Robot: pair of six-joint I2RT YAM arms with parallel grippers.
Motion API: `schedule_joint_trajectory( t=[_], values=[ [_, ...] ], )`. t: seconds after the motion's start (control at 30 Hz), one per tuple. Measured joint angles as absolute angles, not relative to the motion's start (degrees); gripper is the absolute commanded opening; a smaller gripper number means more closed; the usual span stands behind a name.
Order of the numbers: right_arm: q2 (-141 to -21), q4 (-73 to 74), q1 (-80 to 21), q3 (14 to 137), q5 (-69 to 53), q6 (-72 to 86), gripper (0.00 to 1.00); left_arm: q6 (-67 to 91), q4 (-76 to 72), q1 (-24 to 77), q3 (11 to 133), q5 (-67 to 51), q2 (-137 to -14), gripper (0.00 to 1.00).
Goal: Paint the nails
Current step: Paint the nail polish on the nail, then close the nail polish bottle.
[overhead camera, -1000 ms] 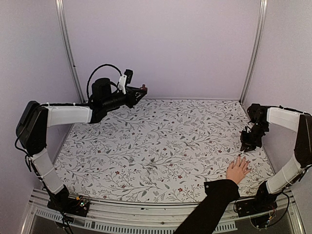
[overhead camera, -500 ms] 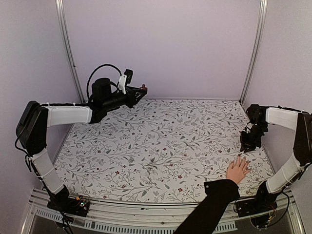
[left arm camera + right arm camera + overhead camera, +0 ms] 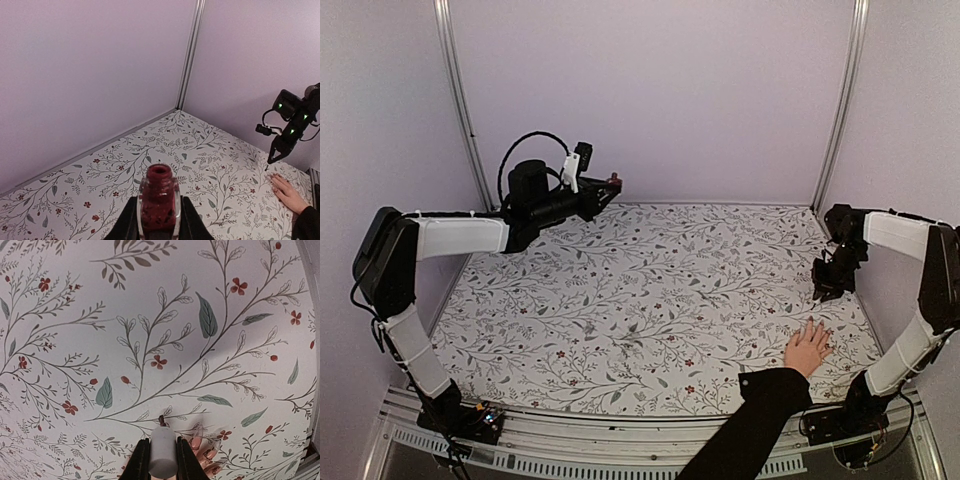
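A light-skinned hand (image 3: 807, 349) in a black sleeve lies flat at the near right of the table, fingers spread. Its nails (image 3: 198, 439) show as blurred pale-pink tips just right of my right gripper (image 3: 162, 444). That gripper is shut on a white cap (image 3: 163, 460) whose dark-red brush (image 3: 161, 419) points down over the cloth. From above, the right gripper (image 3: 828, 284) hangs behind the fingertips, apart from them. My left gripper (image 3: 159, 216) is shut on a small uncapped dark-red bottle (image 3: 159, 202), held upright and high at the back left (image 3: 610, 184).
A floral cloth (image 3: 650, 300) covers the table. Pale walls with metal corner posts (image 3: 840, 100) close off the back and sides. The black sleeve (image 3: 750, 425) crosses the near edge rail at the right.
My right gripper with the cap has drawn slightly back and up, away from the fingertips. The hand and the left arm have stayed still.
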State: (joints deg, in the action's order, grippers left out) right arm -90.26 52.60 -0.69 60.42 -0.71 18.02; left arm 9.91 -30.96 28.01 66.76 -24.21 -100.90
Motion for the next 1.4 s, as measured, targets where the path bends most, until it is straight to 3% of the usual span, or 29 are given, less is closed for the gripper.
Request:
schedule_joint_trajectory(
  t=[0.37,0.73,1.0,1.4],
  values=[
    [-90.4,54.1,-0.7,72.1,-0.7,17.1,0.00,9.6,-30.9,28.0,66.8,-23.7,-100.7,0.00],
    [-90.8,53.1,-0.7,88.7,-11.5,13.9,0.00,8.0,-29.9,28.9,65.5,-23.6,-96.1,0.00],
    [-90.9,48.9,-1.9,90.6,-23.1,13.0,0.00,5.3,-29.6,32.4,62.2,-23.6,-92.2,0.00],
    [-90.1,37.8,-14.6,90.1,-37.5,7.0,0.00,-0.4,-40.7,40.1,49.5,-25.7,-89.1,0.00]
  ],
)
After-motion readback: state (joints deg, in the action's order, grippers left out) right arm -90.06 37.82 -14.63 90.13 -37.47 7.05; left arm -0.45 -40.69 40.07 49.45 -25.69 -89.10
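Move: The brush in the right hand is bound for the red bottle in the left gripper, which stands about 46 cm to the right hand's left, 15 cm ahead and 21 cm above. The human hand lies just below the brush, its middle some 8 cm back, 1 cm left and 7 cm down from the right hand. From the left hand, the brush is roughly 46 cm right, 15 cm back and 24 cm down. Upward first, and forward away from the fingernails, the right hand then sweeps left towards the bottle, rising about 25 cm in all while its fingers swing from pointing down to pointing mostly left; it keeps hold of the brush cap. A little later the left hand brings the bottle some 13 cm back and slightly right, rising briefly on the way and turning a little clockwise. ##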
